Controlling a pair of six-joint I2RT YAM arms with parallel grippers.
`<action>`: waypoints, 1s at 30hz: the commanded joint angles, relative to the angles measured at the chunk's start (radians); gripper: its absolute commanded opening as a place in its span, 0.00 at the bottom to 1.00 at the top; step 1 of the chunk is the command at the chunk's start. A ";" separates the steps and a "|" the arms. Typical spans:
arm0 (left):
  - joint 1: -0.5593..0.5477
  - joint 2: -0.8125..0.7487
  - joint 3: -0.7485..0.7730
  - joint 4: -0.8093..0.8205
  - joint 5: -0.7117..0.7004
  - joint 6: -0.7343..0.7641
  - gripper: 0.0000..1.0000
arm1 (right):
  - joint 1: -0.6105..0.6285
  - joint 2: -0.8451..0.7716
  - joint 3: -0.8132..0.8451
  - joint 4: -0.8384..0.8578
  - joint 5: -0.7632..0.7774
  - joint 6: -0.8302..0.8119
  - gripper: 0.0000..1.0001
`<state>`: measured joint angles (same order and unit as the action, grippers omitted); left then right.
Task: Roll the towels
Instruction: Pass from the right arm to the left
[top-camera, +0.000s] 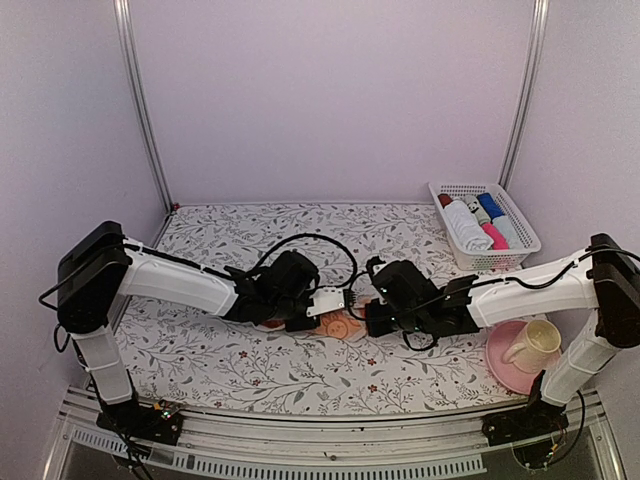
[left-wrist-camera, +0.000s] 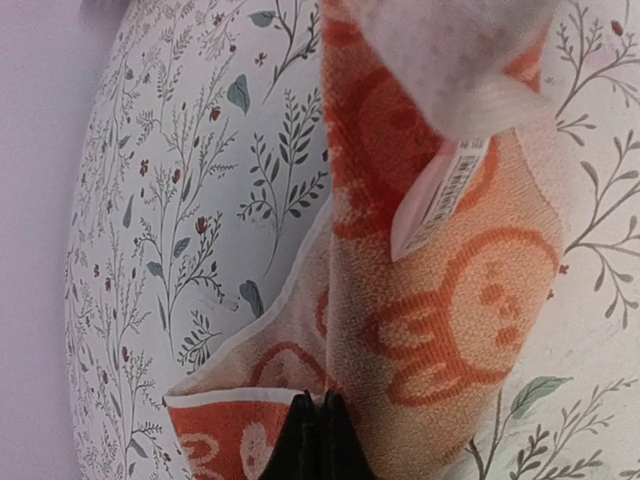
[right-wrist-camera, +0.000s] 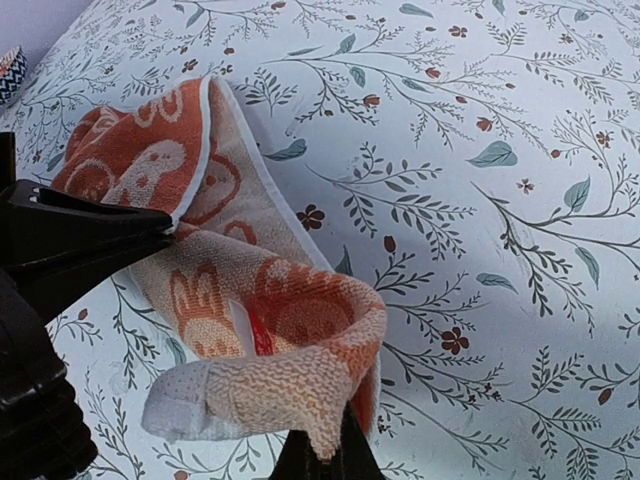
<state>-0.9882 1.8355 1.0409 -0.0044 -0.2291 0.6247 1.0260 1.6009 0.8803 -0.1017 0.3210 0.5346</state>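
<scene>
The orange-red towel (top-camera: 340, 326) with white face prints lies partly rolled at the table's middle, between both grippers. In the left wrist view the towel (left-wrist-camera: 440, 300) fills the middle of the frame, its white label showing. My left gripper (left-wrist-camera: 322, 420) is shut on the towel's folded edge; it also shows in the top view (top-camera: 318, 310). My right gripper (right-wrist-camera: 325, 455) is shut on the opposite end of the towel (right-wrist-camera: 290, 310), which curls up over its fingertips; in the top view it (top-camera: 368, 318) sits just right of the towel. The light blue towel is in the white basket.
A white basket (top-camera: 520, 258) holding several rolled cloths stands at the back right. A pink plate (top-camera: 500, 370) with a cream cup (top-camera: 535, 345) sits at the front right by the right arm's base. The left gripper's black body (right-wrist-camera: 60, 240) shows in the right wrist view.
</scene>
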 joint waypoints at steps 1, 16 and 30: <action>0.019 -0.016 0.019 0.004 -0.015 -0.013 0.00 | -0.006 0.000 -0.020 0.028 0.002 0.004 0.03; 0.382 -0.347 -0.063 -0.207 0.437 -0.098 0.00 | -0.048 -0.124 -0.081 -0.034 -0.016 -0.069 0.39; 0.584 -0.521 -0.266 -0.232 0.700 -0.111 0.00 | -0.093 -0.277 -0.223 -0.018 -0.156 0.155 0.81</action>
<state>-0.4282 1.3556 0.8013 -0.2241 0.3737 0.5148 0.9539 1.3960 0.7067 -0.1459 0.2054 0.5869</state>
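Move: The left gripper already holds the orange towel near its middle, low over the table; the towel's tagged end, still in the right fingers, is about 12 cm to its right and 2 cm back, roughly level. The towel's loose flap lies some 7 cm to its left and 2 cm ahead, a few centimetres below. From the right hand, the tagged end sits right at the fingers, and the flap is about 19 cm left and 4 cm farther out. Sweep the left gripper some 16 cm left, away from the right hand, keeping its fingers shut on the towel: arc up about 11 cm and a little forward, then come down and back again, tilting the wrist some 30 degrees. Meanwhile open the right fingers to let go of the tagged end, easing that hand about 5 cm right and slightly back. ##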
